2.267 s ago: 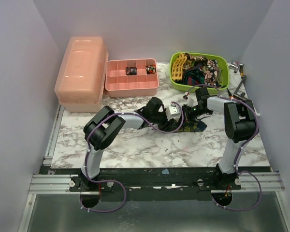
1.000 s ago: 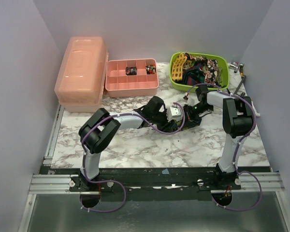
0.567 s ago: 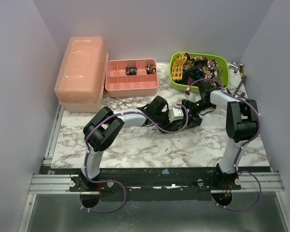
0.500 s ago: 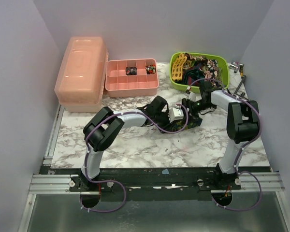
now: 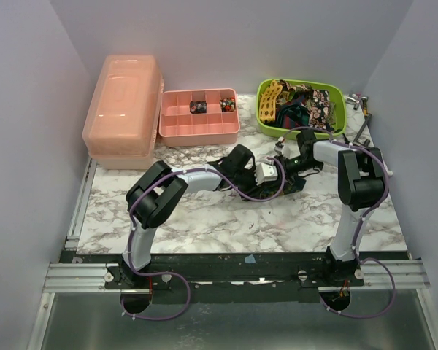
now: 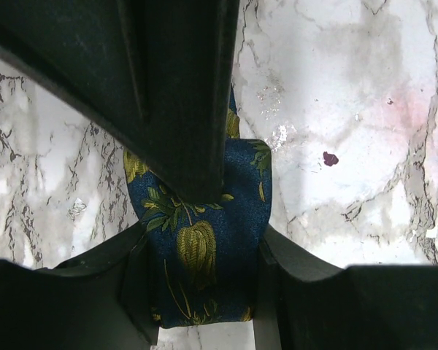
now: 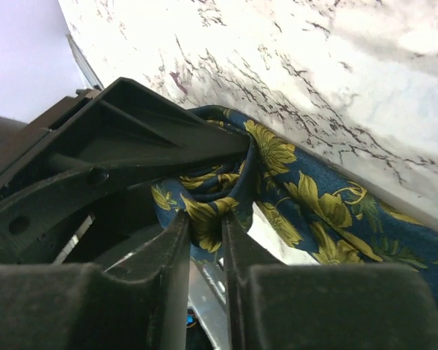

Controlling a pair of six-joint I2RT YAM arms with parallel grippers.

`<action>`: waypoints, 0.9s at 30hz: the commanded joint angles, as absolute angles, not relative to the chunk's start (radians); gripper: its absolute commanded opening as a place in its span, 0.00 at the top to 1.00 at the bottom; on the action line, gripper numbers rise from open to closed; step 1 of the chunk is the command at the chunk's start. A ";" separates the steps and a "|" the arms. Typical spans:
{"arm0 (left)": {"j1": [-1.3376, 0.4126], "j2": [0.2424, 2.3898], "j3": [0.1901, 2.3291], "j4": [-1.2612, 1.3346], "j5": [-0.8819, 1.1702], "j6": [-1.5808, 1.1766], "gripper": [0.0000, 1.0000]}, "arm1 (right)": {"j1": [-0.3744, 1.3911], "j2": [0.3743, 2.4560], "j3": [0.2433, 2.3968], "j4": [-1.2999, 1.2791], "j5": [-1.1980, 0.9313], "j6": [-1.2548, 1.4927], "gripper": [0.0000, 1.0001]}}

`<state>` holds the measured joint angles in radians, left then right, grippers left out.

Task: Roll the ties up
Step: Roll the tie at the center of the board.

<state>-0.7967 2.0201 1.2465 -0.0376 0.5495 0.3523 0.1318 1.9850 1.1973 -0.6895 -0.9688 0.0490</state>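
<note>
A dark navy tie with yellow-green leaf and flower print lies on the marble table, partly rolled. My left gripper is shut across the tie's width, one finger on each edge. My right gripper faces it and is shut on a bunched fold of the same tie. In the top view the left gripper and right gripper meet mid-table, and only a small dark piece of the tie shows. More patterned ties are heaped in the green basket.
A pink compartment tray stands at the back centre with a closed pink box to its left. Small metal tools lie at the back right. Purple cables loop off both arms.
The right gripper let go, drew back slightly towards the basket, then came in again and closed on the tie's fold. The left gripper kept its grip and shifted slightly right.
</note>
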 commanded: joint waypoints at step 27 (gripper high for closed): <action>-0.784 2.042 1.218 0.165 0.618 0.149 0.33 | 0.127 2.019 1.144 -0.580 -0.519 -0.141 1.00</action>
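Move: The rolled tie sits squeezed between the left fingers, its bulk about 2 cm to the right of that hand's point and level with it. From the right hand the roll is about 1 cm left and 2 cm down, its upper layer between the fingertips. The unrolled tail lies about 5 cm right of the right hand, 1 cm ahead and 4 cm down. The green basket is some 23 cm ahead and 8 cm right of the right hand. The roll's upper layer is pinched as the right fingers finish shutting on it, then carried over to the right and down towards the flat tail, about 5 cm in all and slightly forward, the right fingertips tipping some 15 degrees steeper. Meanwhile the left fingers open from their squeeze on the roll's sides, and that hand rises a little over 1 cm, easing right and forward. ##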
